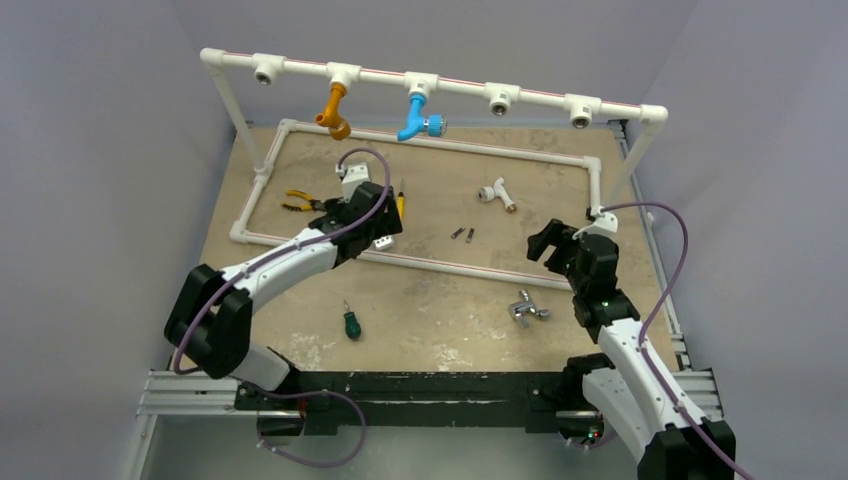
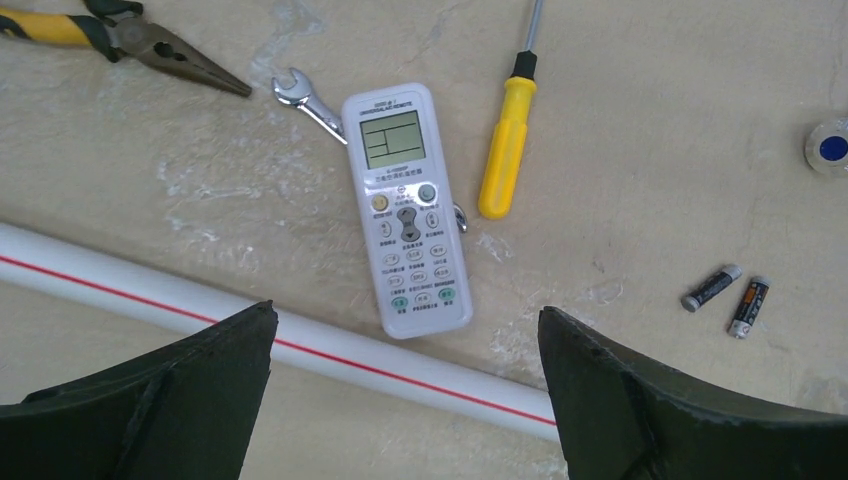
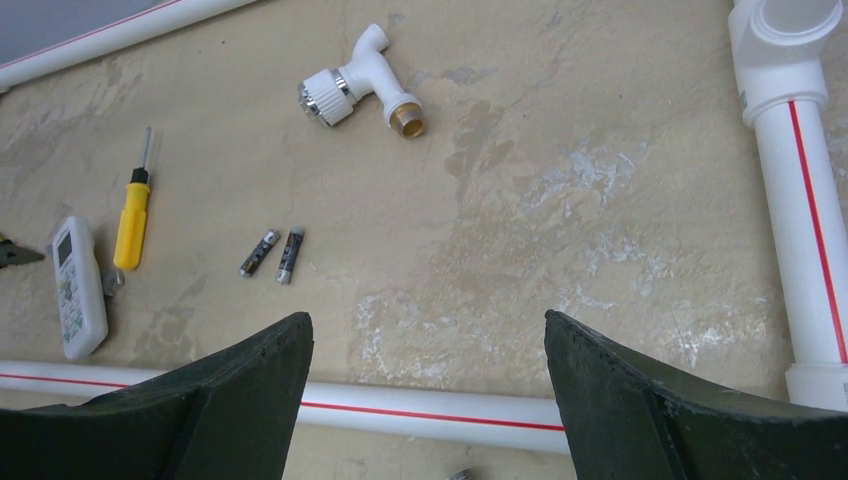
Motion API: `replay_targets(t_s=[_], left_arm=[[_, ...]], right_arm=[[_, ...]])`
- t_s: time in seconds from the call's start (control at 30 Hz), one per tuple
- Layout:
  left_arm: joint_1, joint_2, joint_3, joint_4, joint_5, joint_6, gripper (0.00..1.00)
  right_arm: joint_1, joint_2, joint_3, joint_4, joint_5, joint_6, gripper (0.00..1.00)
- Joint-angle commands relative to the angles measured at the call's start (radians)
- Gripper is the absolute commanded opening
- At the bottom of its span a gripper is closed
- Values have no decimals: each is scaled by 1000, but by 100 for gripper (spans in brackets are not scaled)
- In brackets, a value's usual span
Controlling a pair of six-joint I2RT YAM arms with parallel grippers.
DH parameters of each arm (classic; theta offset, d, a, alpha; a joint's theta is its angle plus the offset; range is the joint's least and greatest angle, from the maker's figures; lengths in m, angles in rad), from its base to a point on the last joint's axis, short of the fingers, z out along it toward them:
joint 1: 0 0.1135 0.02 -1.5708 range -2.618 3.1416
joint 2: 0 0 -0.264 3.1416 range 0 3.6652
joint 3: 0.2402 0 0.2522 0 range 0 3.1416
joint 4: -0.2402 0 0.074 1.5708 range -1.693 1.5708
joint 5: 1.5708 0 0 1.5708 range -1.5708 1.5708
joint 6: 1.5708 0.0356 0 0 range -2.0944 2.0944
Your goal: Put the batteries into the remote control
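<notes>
The white remote control (image 2: 405,210) lies face up on the table, screen end away from me, its lower end near a white pipe. It also shows at the left edge of the right wrist view as the remote control (image 3: 78,285). Two small dark batteries (image 2: 711,288) (image 2: 748,306) lie side by side to its right, and appear as batteries (image 3: 260,252) (image 1: 457,233) elsewhere. My left gripper (image 2: 407,310) hovers open above the remote's lower end, holding nothing. My right gripper (image 3: 428,315) hangs open and empty over the pipe, right of the batteries.
A yellow-handled screwdriver (image 2: 505,150) lies right of the remote, a small spanner (image 2: 308,100) partly under it, pliers (image 2: 120,35) at far left. A white pipe frame (image 3: 420,405) rings the work area. A white tap fitting (image 3: 360,85), silver fitting (image 1: 525,310) and green screwdriver (image 1: 351,322) lie nearby.
</notes>
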Motion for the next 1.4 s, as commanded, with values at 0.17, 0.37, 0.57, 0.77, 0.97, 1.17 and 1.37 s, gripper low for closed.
replay_targets(t_s=[0.17, 0.37, 0.57, 0.77, 0.97, 1.17, 1.37], left_arm=[[70, 208, 125, 36, 144, -44, 100], [111, 273, 129, 102, 216, -56, 98], [112, 327, 158, 113, 226, -54, 96], [116, 346, 144, 147, 214, -69, 89], [119, 356, 139, 156, 204, -73, 77], [124, 362, 111, 192, 203, -81, 71], [125, 389, 133, 174, 204, -85, 66]], right_arm=[[5, -58, 21, -37, -37, -8, 85], [5, -50, 16, -30, -56, -6, 84], [5, -40, 13, -39, -61, -9, 84], [4, -42, 13, -39, -59, -10, 84], [5, -35, 20, -51, -57, -10, 84], [4, -36, 28, -70, -58, -13, 83], [4, -40, 43, -100, -53, -18, 83]])
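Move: The remote control lies flat about 6 cm ahead of the left hand, 1 cm to its right and some 11 cm below. The yellow screwdriver is roughly 5 cm beyond the remote and 4 cm to its right; the small wrench pokes out from under the remote, about 3 cm beyond its middle and 2 cm left; the two batteries lie some 19 cm right of the remote and 2 cm nearer. From the right hand, the remote is around 35 cm left and 9 cm ahead. Towards the remote's button half the open left hand sinks about 8 cm, fast at first and then slowing, while easing some 5 cm forward and slightly right. The wrist tips roughly 10 degrees further down, and late on the fingers narrow from wide open to about two thirds, one to each side of the remote; contact can't be made out. ##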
